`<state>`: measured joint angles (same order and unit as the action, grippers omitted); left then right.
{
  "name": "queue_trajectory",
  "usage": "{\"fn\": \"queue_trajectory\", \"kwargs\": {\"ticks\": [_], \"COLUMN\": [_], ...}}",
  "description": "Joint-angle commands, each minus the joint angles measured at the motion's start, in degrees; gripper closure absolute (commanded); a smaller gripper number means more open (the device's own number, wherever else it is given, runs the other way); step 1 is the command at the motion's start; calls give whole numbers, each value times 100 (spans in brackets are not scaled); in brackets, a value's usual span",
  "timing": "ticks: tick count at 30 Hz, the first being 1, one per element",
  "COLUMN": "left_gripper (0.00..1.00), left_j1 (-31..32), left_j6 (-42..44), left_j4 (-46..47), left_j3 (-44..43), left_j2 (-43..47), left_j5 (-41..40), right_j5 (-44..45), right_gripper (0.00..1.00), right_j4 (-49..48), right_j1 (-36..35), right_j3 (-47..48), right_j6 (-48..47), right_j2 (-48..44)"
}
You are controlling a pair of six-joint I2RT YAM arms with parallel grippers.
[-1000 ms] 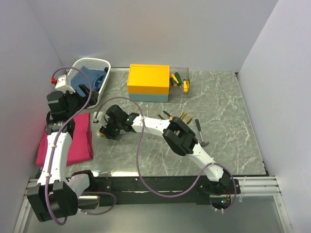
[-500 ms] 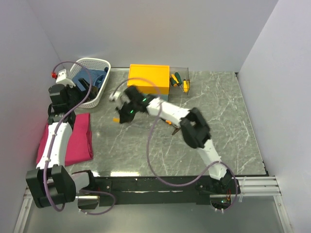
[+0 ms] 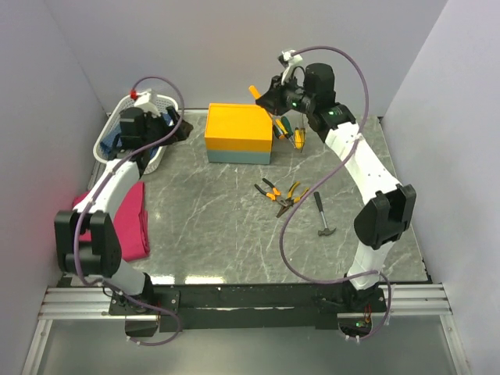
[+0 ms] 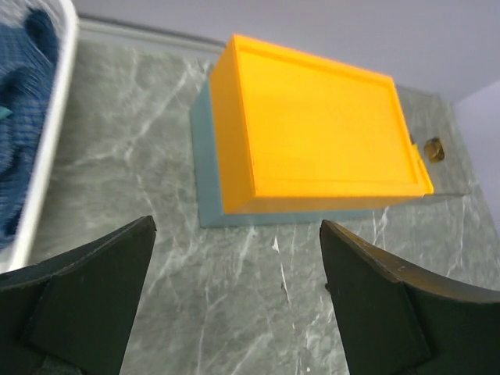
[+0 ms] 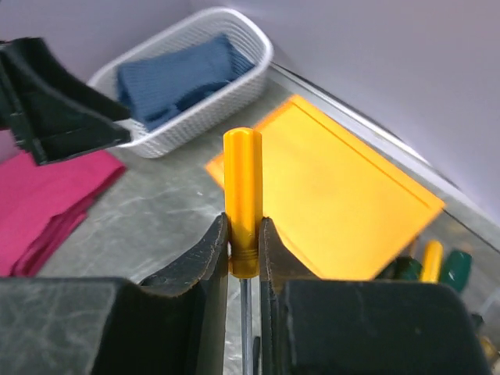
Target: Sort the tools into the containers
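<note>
My right gripper (image 3: 264,97) is raised at the back, above the right end of the yellow-topped box (image 3: 238,131), and is shut on a yellow-handled screwdriver (image 3: 254,91). In the right wrist view the jaws (image 5: 243,242) clamp the base of the handle (image 5: 243,187), with the shaft running down between them. More screwdrivers (image 3: 289,131) lie in a clear tray to the right of the box. Two pairs of pliers (image 3: 277,192) and a hammer (image 3: 323,215) lie on the table. My left gripper (image 3: 178,129) hangs open and empty beside the white basket (image 3: 105,144), facing the box (image 4: 312,148).
The basket (image 5: 250,74) holds a folded blue cloth (image 5: 180,74). A pink cloth (image 3: 129,223) lies at the left edge of the table. White walls close in the left, back and right sides.
My right gripper took the screwdriver from the table near the pink cloth, lifted it and swung it back right over the box. My left arm reached back beside the basket.
</note>
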<state>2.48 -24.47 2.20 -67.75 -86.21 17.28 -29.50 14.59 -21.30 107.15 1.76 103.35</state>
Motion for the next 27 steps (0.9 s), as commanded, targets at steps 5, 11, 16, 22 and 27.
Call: {"fn": "queue_trajectory", "kwargs": {"ticks": [5, 11, 16, 22, 27], "left_gripper": [8, 7, 7, 6, 6], "left_j1": [130, 130, 147, 191, 139], "left_j6": [416, 592, 592, 724, 742], "left_j4": [-360, -422, -448, -396, -116], "left_j3": [-626, -573, -626, -924, -1213], "left_j2": [-598, -668, -817, -1195, -1643], "left_j5": [-14, -181, -181, -93, -436], "right_j5": [612, 656, 735, 682, 1085], "right_gripper": [100, 100, 100, 42, 31], "right_j4": [150, 246, 255, 422, 185], "right_j1": [565, 829, 943, 952, 1005], "right_j3": [358, 877, 834, 983, 843], "right_j6": [-36, -106, -123, -255, -395], "right_j2": [1019, 1626, 1907, 2023, 1584]}}
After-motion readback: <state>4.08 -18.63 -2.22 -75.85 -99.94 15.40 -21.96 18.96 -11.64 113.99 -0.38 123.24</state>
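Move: The open clear drawer for my yellow screwdriver lies from my right hand about 9 cm ahead, 10 cm to the right and 20 cm below. The yellow-topped box it slides out of is roughly 9 cm ahead, 6 cm left and 25 cm down; the pliers lie about 8 cm back, 7 cm right, 34 cm down. From my left hand that box is some 9 cm ahead, 17 cm right, 15 cm below; the basket is 8 cm ahead, 14 cm left, 19 cm below. Still gripping the yellow screwdriver, my right hand sinks about 16 cm while reaching 11 cm forward and 9 cm right, swinging clockwise and tipping down some 15 degrees each, until over the clear drawer. There I spread the fingers, let go and ease up about a centimetre. Meanwhile my left hand, wide open and empty, drops nearly 7 cm and edges forward towards the box's left side. ##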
